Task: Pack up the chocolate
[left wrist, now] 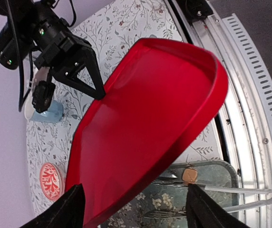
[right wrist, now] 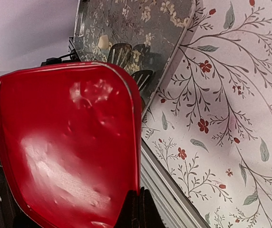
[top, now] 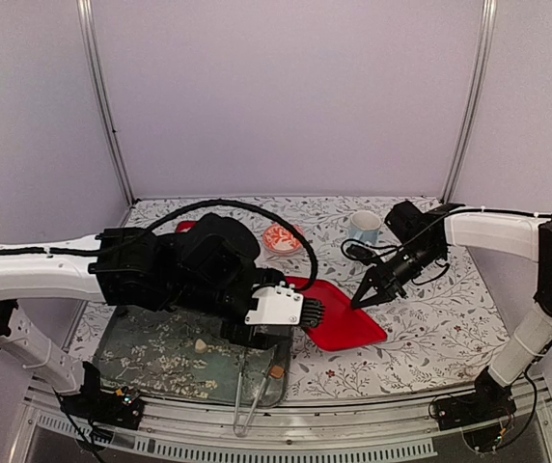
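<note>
A caramel-brown chocolate (top: 276,370) and a cream-white chocolate (top: 200,344) lie in a grey-green floral tin (top: 151,362) at the front left. The caramel piece also shows in the left wrist view (left wrist: 189,175), and the white one in the right wrist view (right wrist: 103,42). My right gripper (top: 358,301) is shut on the rim of a red tray (top: 348,328), which it holds tilted over the cloth right of the tin. No chocolate shows on the tray (left wrist: 150,109). My left gripper (top: 313,313) is open, its fingers (left wrist: 74,209) wide apart at the tray's edge.
A red-and-white patterned bowl (top: 283,237) and a pale blue cup (top: 364,227) stand at the back of the floral tablecloth. A wire handle (top: 247,405) sticks out from the tin toward the table's front rail (top: 353,424).
</note>
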`<state>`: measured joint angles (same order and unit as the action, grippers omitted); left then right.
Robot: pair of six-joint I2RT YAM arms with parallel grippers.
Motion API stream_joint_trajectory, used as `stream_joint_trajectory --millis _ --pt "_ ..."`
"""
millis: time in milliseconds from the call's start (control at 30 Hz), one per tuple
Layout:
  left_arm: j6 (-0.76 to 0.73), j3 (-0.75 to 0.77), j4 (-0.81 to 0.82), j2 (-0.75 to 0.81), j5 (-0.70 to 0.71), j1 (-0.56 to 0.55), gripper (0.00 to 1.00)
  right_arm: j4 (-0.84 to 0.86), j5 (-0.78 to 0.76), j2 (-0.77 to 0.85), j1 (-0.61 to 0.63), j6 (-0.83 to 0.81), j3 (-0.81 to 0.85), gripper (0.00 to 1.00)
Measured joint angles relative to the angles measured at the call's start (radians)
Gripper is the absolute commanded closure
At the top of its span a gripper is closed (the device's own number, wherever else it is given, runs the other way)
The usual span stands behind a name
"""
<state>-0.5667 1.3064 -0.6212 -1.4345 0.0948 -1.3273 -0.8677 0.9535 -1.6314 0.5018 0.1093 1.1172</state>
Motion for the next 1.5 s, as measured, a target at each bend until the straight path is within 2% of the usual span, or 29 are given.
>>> stream_joint_trajectory --millis 267,433,533,567,633,700,900,1033,1067,1167,1300,1400,1433,1467,1500 --pt "-0.068 0.032 -0.002 -0.004 0.026 -0.02 0.86 -0.007 0.008 -0.045 0.024 -0.009 0.026 1.0" --pt "-0.082 0.047 0.0 -0.008 0.041 -0.029 0.98 -0.016 0.016 -0.068 0.027 -0.008 0.048 1.0" --pt "-0.081 0.047 -0.001 -0.009 0.042 -0.037 0.97 -0.016 0.023 -0.071 0.027 -0.01 0.056 1.0" --pt "-0.081 0.047 -0.001 -0.009 0.042 -0.037 0.94 -0.016 0.023 -0.072 0.027 -0.01 0.056 1.0" --pt "-0.081 0.047 -0.001 -0.009 0.043 -0.037 0.75 -0.016 0.024 -0.072 0.027 -0.011 0.056 1.0" --pt "-0.072 0.047 0.0 -0.011 0.053 -0.037 0.7 -0.018 0.026 -0.072 0.027 -0.017 0.056 1.0" --pt "-0.062 0.047 -0.013 -0.042 0.095 -0.028 0.72 -0.023 0.04 -0.072 0.029 -0.036 0.056 1.0" --pt "-0.065 0.047 -0.034 -0.045 0.102 -0.023 0.68 -0.024 0.044 -0.072 0.029 -0.043 0.056 1.0" --pt "-0.068 0.045 -0.035 -0.045 0.105 -0.021 0.69 -0.025 0.044 -0.072 0.029 -0.043 0.056 1.0" --pt "-0.073 0.039 -0.045 -0.045 0.113 -0.016 0.84 -0.026 0.044 -0.072 0.029 -0.046 0.056 1.0" --pt "-0.091 0.038 -0.055 -0.045 0.109 -0.01 0.98 -0.027 0.043 -0.073 0.029 -0.045 0.056 1.0" --pt "-0.1 0.038 -0.061 -0.043 0.095 -0.011 1.0 -0.028 0.046 -0.074 0.028 -0.042 0.058 1.0" --pt "-0.1 0.038 -0.061 -0.041 0.095 -0.011 1.0 -0.029 0.047 -0.074 0.029 -0.042 0.058 0.95" --pt "-0.099 0.038 -0.06 -0.037 0.095 -0.011 1.0 -0.029 0.051 -0.075 0.029 -0.041 0.058 0.8" --pt "-0.097 0.037 -0.059 -0.032 0.095 -0.011 1.0 -0.028 0.058 -0.076 0.029 -0.04 0.059 0.71"
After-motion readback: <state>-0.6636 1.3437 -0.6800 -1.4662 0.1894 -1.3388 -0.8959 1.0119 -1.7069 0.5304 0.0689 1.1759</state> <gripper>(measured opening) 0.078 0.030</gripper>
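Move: The red lid's middle is about 10 cm to the right of the open left fingers, 2 cm farther out and some 4 cm lower, with its left edge already between them. From the right hand, which already pinches the opposite rim, the lid's middle is roughly 6 cm left, 2 cm back and 4 cm up. Down on the tray, about 20 cm below the left hand, a brown chocolate lies 2 cm left and 2 cm back, and the spatulas' middle some 7 cm left and 4 cm back. The left fingers shut on the lid's left edge as the hand rises nearly 2 cm, then part to about a third, and the hand eases back down some 3 cm, with a little forward and left, before they shut on the edge again. The right hand keeps its pinch on the opposite rim, shifting only about 1.5 cm left towards the left hand at first and then staying put, its fingers barely starting to loosen at the very end. ##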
